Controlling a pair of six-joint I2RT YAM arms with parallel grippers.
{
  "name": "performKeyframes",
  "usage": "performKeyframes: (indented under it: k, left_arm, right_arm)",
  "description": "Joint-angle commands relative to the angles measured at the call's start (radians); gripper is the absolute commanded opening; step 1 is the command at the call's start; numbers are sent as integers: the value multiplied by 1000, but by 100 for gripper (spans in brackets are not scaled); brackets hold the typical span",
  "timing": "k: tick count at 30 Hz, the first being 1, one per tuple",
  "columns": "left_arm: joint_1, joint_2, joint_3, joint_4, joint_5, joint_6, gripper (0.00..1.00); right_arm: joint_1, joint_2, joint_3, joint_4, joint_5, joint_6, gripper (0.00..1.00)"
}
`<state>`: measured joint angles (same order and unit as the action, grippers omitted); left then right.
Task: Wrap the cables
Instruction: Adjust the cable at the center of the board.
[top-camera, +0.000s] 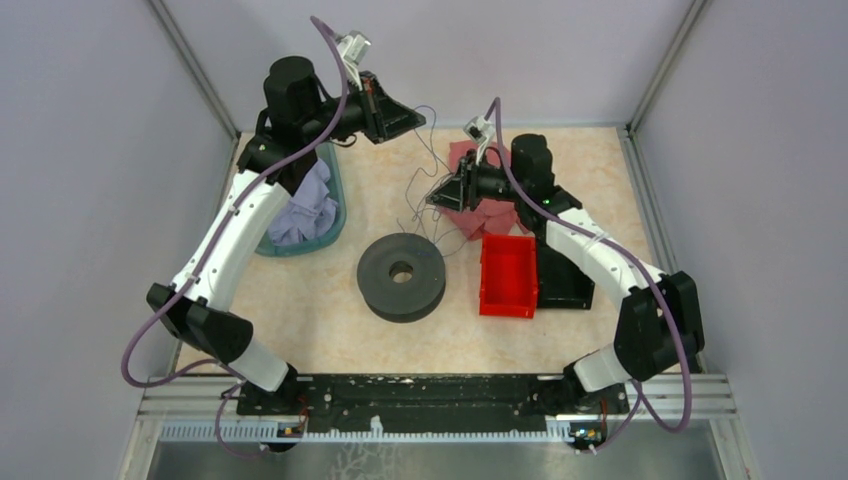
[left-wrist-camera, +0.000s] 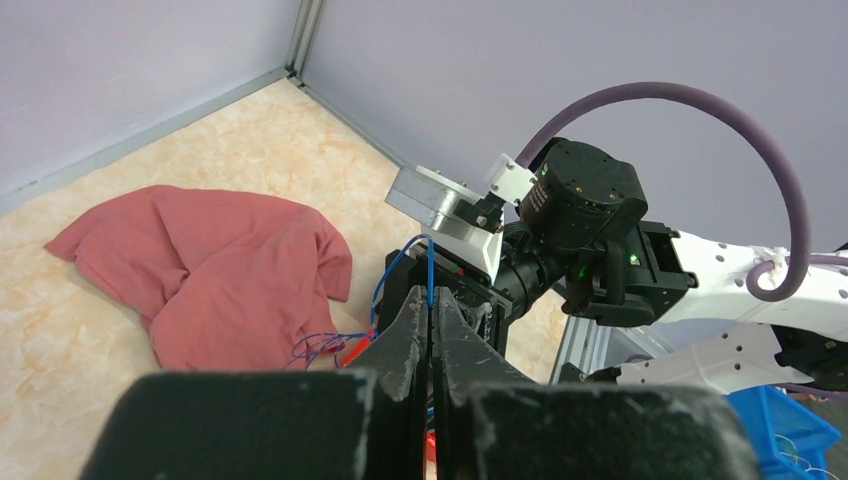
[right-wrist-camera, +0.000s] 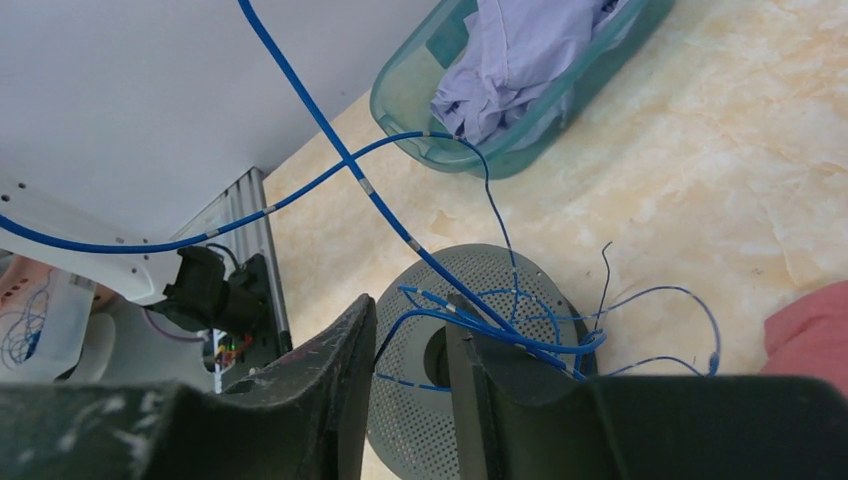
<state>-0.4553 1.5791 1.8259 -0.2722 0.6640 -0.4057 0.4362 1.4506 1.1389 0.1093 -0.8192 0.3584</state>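
The cables are one thin blue wire in loose loops, strung in the air between my two grippers. My left gripper is raised at the back of the table. In the left wrist view it is shut on a strand of the cables. My right gripper hovers by the red cloth. In the right wrist view its jaws stand apart. Several loops of the cables hang over one finger, and some strands cross the gap. The round spool lies below.
The black spool lies flat mid-table. A red bin and a black block sit to its right. A teal basket with lavender cloth stands at the left. Grey walls close in the table's back and sides.
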Motion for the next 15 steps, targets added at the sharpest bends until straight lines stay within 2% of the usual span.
performKeyframes:
  k: [1,6,11,15]
  left_arm:
    - [-4,-12,-15,25,8,4,0]
    - [2,-21,-15,17,-10,31,0]
    - [48,-54,-18,-8,-30,143,0]
    - [135,-79,-20,-31,-58,250,0]
  right_arm:
    - [7,-36,33,-24,18,-90,31]
    - [2,-50,55,-101,51,-177,13]
    - [-30,-91,84,-238,123,-338,6]
    - [-105,-127,108,-282,178,-363,0]
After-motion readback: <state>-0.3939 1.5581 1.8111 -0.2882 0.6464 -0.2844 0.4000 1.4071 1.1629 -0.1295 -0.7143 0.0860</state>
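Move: Between the right hand's parted fingers passes a strand of the blue cable, about 1 cm left of the point where they close. From this hand the grey spool lies some 5 cm left, 5 cm back and 25 cm down; the red tray about 15 cm right and 5 cm back, the red cloth 13 cm right and 13 cm ahead, both near 27 cm down. The left hand already holds the cable; that strand is about 5 cm back, 2 cm right and 16 cm below. Closing from about a third open to shut, the right fingers pinch the cable strand while the hand sinks some 2 cm and then draws about 3 cm to the right, fingertips tipping down roughly 10 degrees. The left hand keeps its pinch, almost still at first, then swings left and forward about 3 cm, away from the right hand. ##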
